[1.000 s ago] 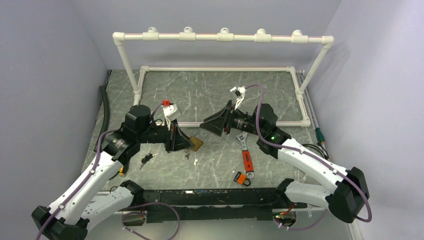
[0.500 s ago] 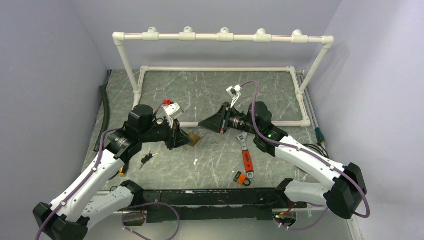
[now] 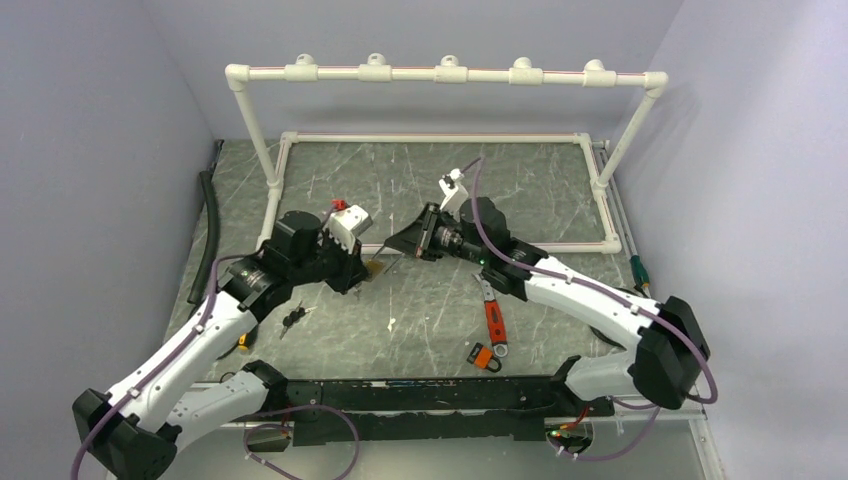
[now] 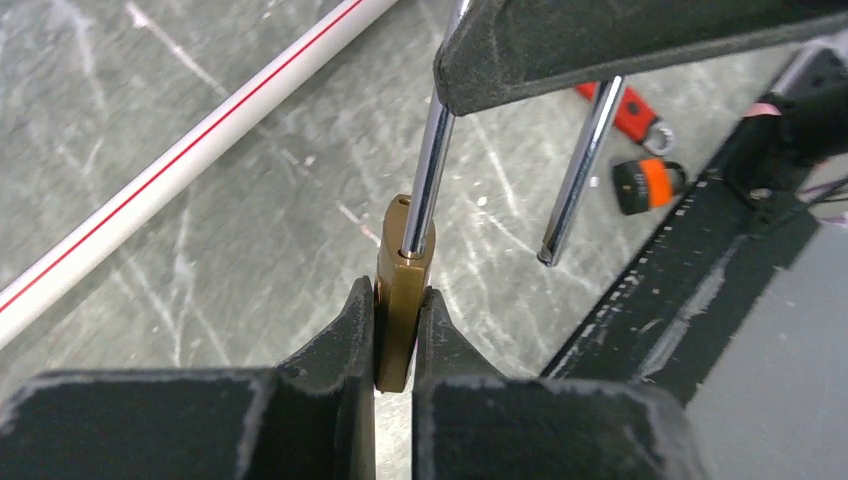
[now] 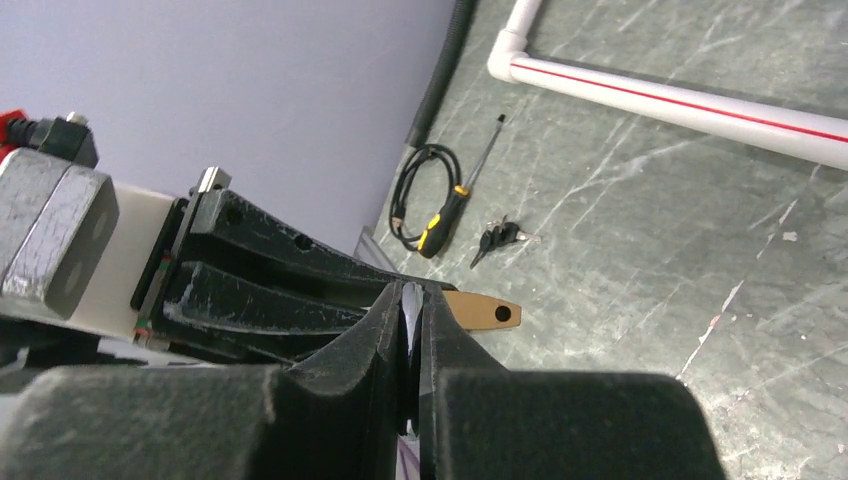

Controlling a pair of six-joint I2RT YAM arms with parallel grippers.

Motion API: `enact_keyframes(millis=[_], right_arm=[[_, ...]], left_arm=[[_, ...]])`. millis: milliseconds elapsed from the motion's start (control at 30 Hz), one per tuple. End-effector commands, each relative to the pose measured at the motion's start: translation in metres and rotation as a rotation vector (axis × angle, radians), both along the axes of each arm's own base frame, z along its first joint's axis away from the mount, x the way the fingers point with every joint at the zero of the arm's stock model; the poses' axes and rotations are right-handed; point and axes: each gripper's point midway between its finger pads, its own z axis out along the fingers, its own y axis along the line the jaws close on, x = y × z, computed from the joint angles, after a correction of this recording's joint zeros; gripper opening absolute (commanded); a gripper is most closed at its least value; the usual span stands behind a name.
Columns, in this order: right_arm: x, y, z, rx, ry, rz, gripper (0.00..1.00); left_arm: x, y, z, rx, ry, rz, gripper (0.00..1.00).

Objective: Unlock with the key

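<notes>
A brass padlock hangs above the table, its body pinched edge-on in my shut left gripper. Its steel shackle stands swung open: one leg sits in the body and the other leg ends free. The top of the shackle runs into my right gripper, which is shut on it, beside the brass body. From above, the left gripper and right gripper meet at the padlock. A bunch of black-headed keys lies on the table to the left.
A red-handled wrench and a small orange padlock lie at the front right. A white pipe frame stands at the back. A yellow-black screwdriver and a coiled cable lie left. A black rail runs along the front.
My right gripper has moved left with the padlock, still shut on its shackle. The left gripper has carried the padlock a little up and to the left.
</notes>
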Motion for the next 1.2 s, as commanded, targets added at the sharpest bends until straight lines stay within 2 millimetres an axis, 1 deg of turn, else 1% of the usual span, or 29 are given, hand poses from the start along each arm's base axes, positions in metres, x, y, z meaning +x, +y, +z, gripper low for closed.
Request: enact_keyframes(millis=[0,33,100,300,333,433,500,533,667,767,933,1033,1167], right_arm=[[-0.004,0.012,0.008,-0.015,0.034,-0.002,0.0],[-0.002,0.014,0.008,-0.019,0.042,-0.006,0.0],[0.001,0.02,0.006,-0.029,0.053,-0.01,0.0],[0.01,0.035,-0.006,-0.065,0.087,-0.006,0.0],[0.012,0.036,-0.008,-0.069,0.089,-0.009,0.0],[0.018,0.041,-0.007,-0.078,0.081,-0.013,0.0],[0.022,0.045,-0.003,-0.076,0.068,-0.013,0.0],[0.023,0.045,-0.006,-0.094,0.078,-0.014,0.0],[0.028,0.048,-0.012,-0.125,0.079,-0.016,0.0],[0.031,0.051,-0.023,-0.149,0.091,-0.01,0.0],[0.036,0.059,-0.042,-0.19,0.092,0.009,0.0],[0.04,0.064,-0.045,-0.208,0.063,0.028,0.0],[0.047,0.074,-0.049,-0.226,-0.006,0.07,0.0]], left_arm=[[0.064,0.057,0.011,0.146,-0.127,0.431,0.05],[0.066,0.061,0.008,0.166,-0.123,0.456,0.07],[0.07,0.069,0.001,0.204,-0.119,0.502,0.16],[0.077,0.094,-0.021,0.358,-0.074,0.635,0.45],[0.076,0.096,-0.024,0.375,-0.062,0.639,0.53],[0.074,0.098,-0.029,0.404,-0.03,0.648,0.7],[0.073,0.097,-0.031,0.406,-0.018,0.64,0.77],[0.072,0.095,-0.031,0.401,-0.012,0.63,0.79],[0.065,0.089,-0.025,0.366,-0.011,0.586,0.84],[0.06,0.083,-0.018,0.324,-0.031,0.537,0.86],[0.059,0.094,-0.011,0.342,-0.053,0.579,0.85],[0.059,0.101,-0.007,0.34,-0.072,0.609,0.84],[0.058,0.103,-0.002,0.323,-0.089,0.616,0.84]])
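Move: The left fingers still grip the padlock body, its middle about 1 cm ahead, 1 cm right and 1 cm below. The black spare keys lie some 20 cm to the left hand's left, 1 cm back, on the table about 20 cm below. From the right hand, which holds the open shackle, the body is about 2 cm back, 3 cm left and 5 cm below; the red wrench lies roughly 23 cm right, 3 cm back and 24 cm below. The left fingers let go of the padlock body, opening wide while the hand swings left about 10 cm and forward 5 cm, dipping, then rising a little, its wrist turning counter-clockwise some 30 degrees and its left side tipping up. The right hand keeps its pinch on the shackle and lowers it about 11 cm, drifting left and slightly forward, rolling its left side down. ##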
